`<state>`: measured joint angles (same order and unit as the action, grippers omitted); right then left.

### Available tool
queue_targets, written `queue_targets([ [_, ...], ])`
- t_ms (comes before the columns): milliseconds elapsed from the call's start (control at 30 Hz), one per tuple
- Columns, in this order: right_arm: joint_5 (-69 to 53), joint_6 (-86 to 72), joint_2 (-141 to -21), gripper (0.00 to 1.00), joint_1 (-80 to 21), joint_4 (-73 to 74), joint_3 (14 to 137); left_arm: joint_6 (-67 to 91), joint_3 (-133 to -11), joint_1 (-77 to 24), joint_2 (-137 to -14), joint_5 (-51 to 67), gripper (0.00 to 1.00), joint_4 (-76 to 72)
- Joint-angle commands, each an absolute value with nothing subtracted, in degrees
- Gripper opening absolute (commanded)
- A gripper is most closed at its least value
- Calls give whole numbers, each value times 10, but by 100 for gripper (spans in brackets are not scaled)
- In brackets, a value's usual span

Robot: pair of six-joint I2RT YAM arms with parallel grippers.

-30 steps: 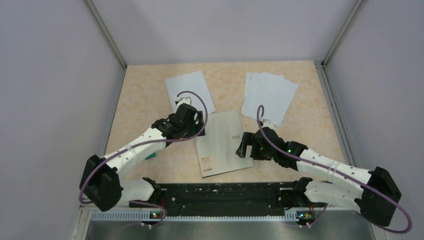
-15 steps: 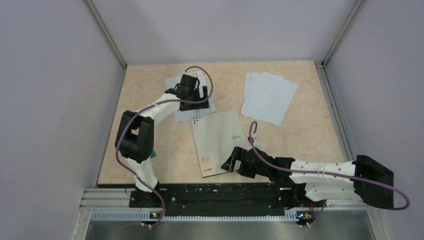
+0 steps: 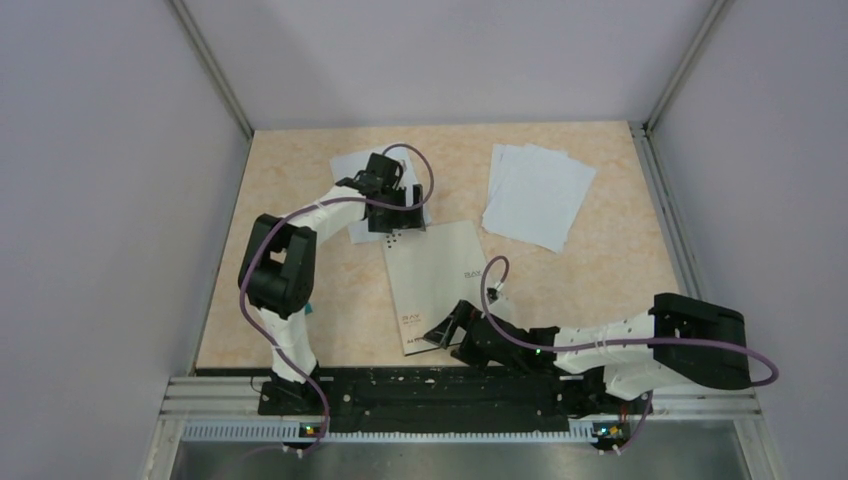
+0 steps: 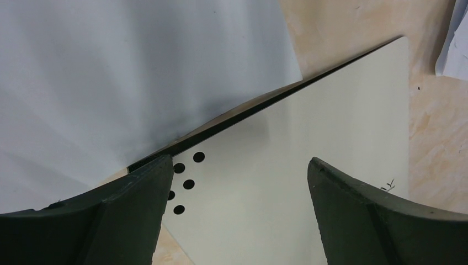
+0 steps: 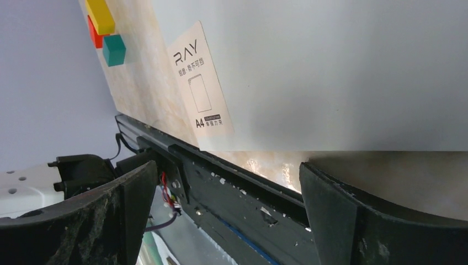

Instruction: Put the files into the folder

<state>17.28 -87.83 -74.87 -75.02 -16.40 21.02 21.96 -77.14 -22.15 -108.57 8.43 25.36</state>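
The folder [image 3: 440, 285] lies shut in the middle of the table, silver-grey cover up [image 4: 320, 127], its printed label [image 5: 198, 83] toward the near edge. One of the files, a single white sheet [image 3: 348, 165] [image 4: 110, 77], lies at the folder's far left corner, its edge against the dark spine. My left gripper [image 3: 403, 212] [image 4: 237, 165] hovers open over that corner with nothing between its fingers. A stack of several more files [image 3: 538, 195] lies at the far right. My right gripper [image 3: 447, 328] [image 5: 226, 171] stands open and low at the folder's near edge, holding nothing.
Small yellow [image 5: 100, 14], orange [image 5: 92, 32] and teal [image 5: 113, 49] blocks sit near the left front of the table; the teal block [image 3: 305, 310] peeks out behind the left arm. The black base rail [image 3: 430, 385] runs along the near edge. Grey walls enclose three sides.
The left arm swung from the folder's left side out to its far left corner, over the single sheet. The right arm drew back and dropped from the folder's right edge to its near edge.
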Motion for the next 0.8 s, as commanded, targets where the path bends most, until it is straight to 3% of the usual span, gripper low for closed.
queue_targets([
  [0, 230, -936, -762, 99, -766, -267, 180, 222, -761, -219, -1075, 110, 95, 262],
  [233, 296, -969, -742, 99, -767, -347, 122, 217, -747, -218, -1042, 113, 95, 285],
  [767, 407, -970, -606, 99, -766, -370, 37, 233, -717, -220, -1011, 160, 91, 284],
])
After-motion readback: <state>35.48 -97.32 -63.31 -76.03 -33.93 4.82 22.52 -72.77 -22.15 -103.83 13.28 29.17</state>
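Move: Just at the folder's near edge, the open right hand has the folder's middle about 14 cm straight ahead and some 2 cm lower. From the left hand, low over the far-left corner region, the folder's middle is about 12 cm back, 6 cm right and 3 cm down. The single left file lies some 10 cm ahead and 8 cm left of the left hand; the file stack lies about 9 cm ahead and 30 cm right. Working along the folder's near edge with fingers wide open, the right hand goes about 5 cm right and 4 cm forward, rising late, while its wrist turns roughly 20 degrees clockwise and its left side tilts up; one fingertip stays by the edge and seems to push it forward. The left hand, still open, draws back about 4 cm low over the folder; its contact can't be made out. ##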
